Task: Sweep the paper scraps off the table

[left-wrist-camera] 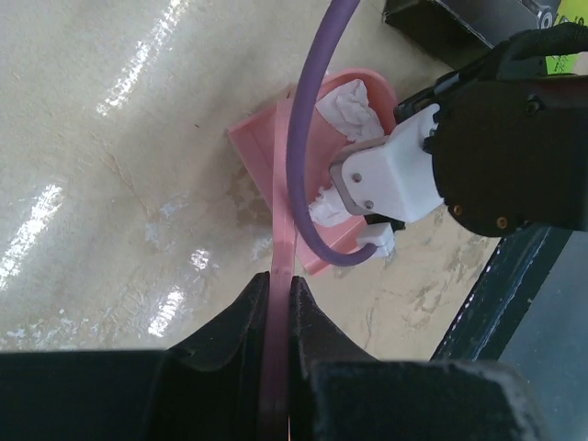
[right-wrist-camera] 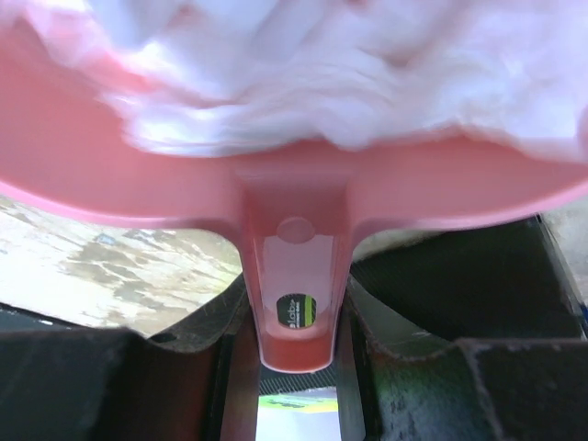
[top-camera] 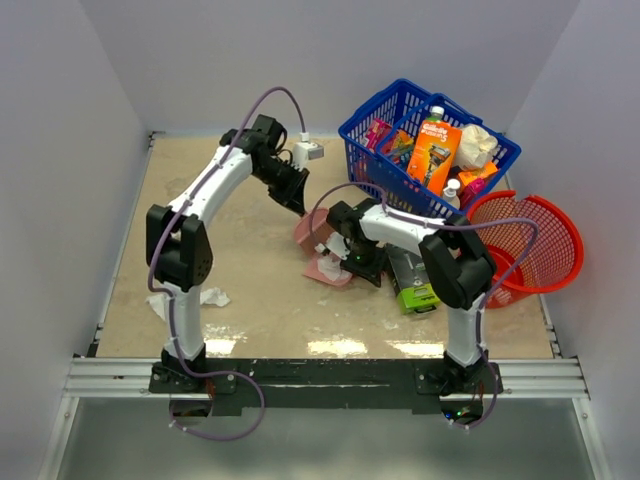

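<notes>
My left gripper is shut on the thin handle of a pink brush, whose head rests at the pink dustpan in the middle of the table. My right gripper is shut on the dustpan's handle. Several white paper scraps lie piled in the pan. Two more paper scraps lie on the table near the left arm's base.
A blue basket full of packets stands at the back right, with a red basket tipped beside it. A black and green box lies just right of the right gripper. A white camera sits on my left wrist.
</notes>
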### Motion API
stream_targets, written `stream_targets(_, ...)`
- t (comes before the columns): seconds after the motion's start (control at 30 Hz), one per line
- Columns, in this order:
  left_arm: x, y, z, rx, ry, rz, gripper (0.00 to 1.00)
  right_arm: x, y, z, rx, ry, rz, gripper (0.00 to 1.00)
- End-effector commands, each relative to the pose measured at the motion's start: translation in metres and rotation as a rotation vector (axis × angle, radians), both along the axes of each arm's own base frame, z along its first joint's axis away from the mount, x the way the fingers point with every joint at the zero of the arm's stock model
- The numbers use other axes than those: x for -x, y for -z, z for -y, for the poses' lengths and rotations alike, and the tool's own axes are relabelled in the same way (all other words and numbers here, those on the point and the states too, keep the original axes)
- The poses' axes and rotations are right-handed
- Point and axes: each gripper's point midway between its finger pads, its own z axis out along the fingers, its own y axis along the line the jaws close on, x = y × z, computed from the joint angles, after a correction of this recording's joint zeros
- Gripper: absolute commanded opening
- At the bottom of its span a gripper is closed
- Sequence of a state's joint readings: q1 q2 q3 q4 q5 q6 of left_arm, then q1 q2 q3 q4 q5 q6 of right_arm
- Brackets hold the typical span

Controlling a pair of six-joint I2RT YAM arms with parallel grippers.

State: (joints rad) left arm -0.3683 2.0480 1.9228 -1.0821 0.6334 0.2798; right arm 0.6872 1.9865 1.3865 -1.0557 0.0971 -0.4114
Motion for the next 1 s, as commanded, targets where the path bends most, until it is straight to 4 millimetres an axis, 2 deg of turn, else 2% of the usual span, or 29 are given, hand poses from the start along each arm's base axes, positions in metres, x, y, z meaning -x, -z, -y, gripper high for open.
stream_targets(0.0, -0.007, -0.038, -0.022, 0.052, -0.074, 0.048, 0.0, -0.002, -0.007, 0.006, -0.007, -0.001, 0.073, 0.0)
stream_targets(0.13, -0.015, -0.048, -0.061, 0.014, -0.156, 0.095, 0.0, 0.002, -0.007, 0.008, -0.027, -0.011, 0.077, 0.0)
stream_targets(0.17, -0.016, -0.059, -0.07, 0.013, -0.169, 0.136, 0.0, 0.001, -0.008, 0.007, -0.032, -0.009, 0.081, 0.0)
stream_targets(0.23, -0.021, -0.066, -0.091, -0.038, -0.216, 0.196, 0.0, -0.003, -0.01, 0.003, -0.044, -0.009, 0.089, 0.0)
stream_targets(0.27, -0.019, -0.077, -0.099, -0.061, -0.221, 0.248, 0.0, -0.005, -0.011, 0.0, -0.049, -0.008, 0.093, 0.0)
stream_targets(0.3, -0.019, -0.08, -0.106, -0.097, -0.232, 0.281, 0.0, -0.006, -0.011, -0.001, -0.054, -0.007, 0.091, 0.0)
stream_targets(0.4, -0.022, -0.086, -0.149, -0.309, -0.311, 0.397, 0.0, -0.007, -0.013, -0.004, -0.055, -0.006, 0.083, 0.0)
stream_targets(0.43, -0.026, -0.087, -0.174, -0.436, -0.363, 0.441, 0.0, -0.007, -0.013, -0.007, -0.064, -0.004, 0.075, 0.0)
stream_targets(0.5, -0.023, -0.084, -0.208, -0.61, -0.394, 0.489, 0.0, -0.008, -0.017, -0.012, -0.079, -0.006, 0.064, 0.0)
stream_targets(0.53, -0.026, -0.09, -0.242, -0.782, -0.475, 0.539, 0.0, -0.007, -0.016, -0.015, -0.089, -0.005, 0.054, 0.0)
stream_targets(0.57, -0.019, -0.079, -0.265, -0.89, -0.49, 0.522, 0.0, -0.009, -0.02, -0.018, -0.098, -0.008, 0.053, 0.0)
stream_targets(0.63, -0.016, -0.077, -0.305, -1.027, -0.578, 0.518, 0.0, -0.011, -0.018, -0.02, -0.085, -0.024, 0.036, 0.0)
stream_targets(0.67, -0.011, -0.069, -0.333, -1.049, -0.648, 0.462, 0.0, -0.014, -0.022, -0.024, -0.086, -0.034, 0.041, 0.0)
stream_targets(0.77, -0.005, -0.052, -0.368, -1.009, -0.747, 0.365, 0.0, -0.02, -0.019, -0.027, -0.047, -0.071, 0.033, 0.0)
stream_targets(0.8, -0.005, -0.047, -0.371, -1.001, -0.751, 0.349, 0.0, -0.021, -0.014, -0.028, -0.035, -0.083, 0.019, 0.0)
stream_targets(0.97, 0.001, -0.005, -0.357, -0.926, -0.705, 0.245, 0.0, -0.02, -0.009, -0.037, -0.001, -0.143, -0.011, 0.0)
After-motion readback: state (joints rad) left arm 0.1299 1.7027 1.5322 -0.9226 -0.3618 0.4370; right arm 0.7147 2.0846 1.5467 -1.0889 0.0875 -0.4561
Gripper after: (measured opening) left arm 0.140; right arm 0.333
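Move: The left hand holds the brush over the dustpan. The far-left scrap it goes for, hidden under that arm, lies about 31 cm left, 2 cm back and 15 cm below it; the other two lie 24 cm left and 18 back, and 36 left and 19 back. The scoop is 6 cm right and 9 back. From the right hand, holding the dustpan handle, the far-left scrap is about 50 cm left and 10 ahead, the black box 8 cm right, level with it. The left arm carries the brush off the dustpan some 37 cm left, arching up about 8 cm and sinking most of the way back, passing to the outer side of the far-left scrap while the fingers swing from slanting right to nearly straight down and turn counter-clockwise. The right hand keeps its pinch on the dustpan handle, eases 1 cm right and back, then shifts the loaded pan about 5 cm left and forward, briefly raised, towards that same scrap. ##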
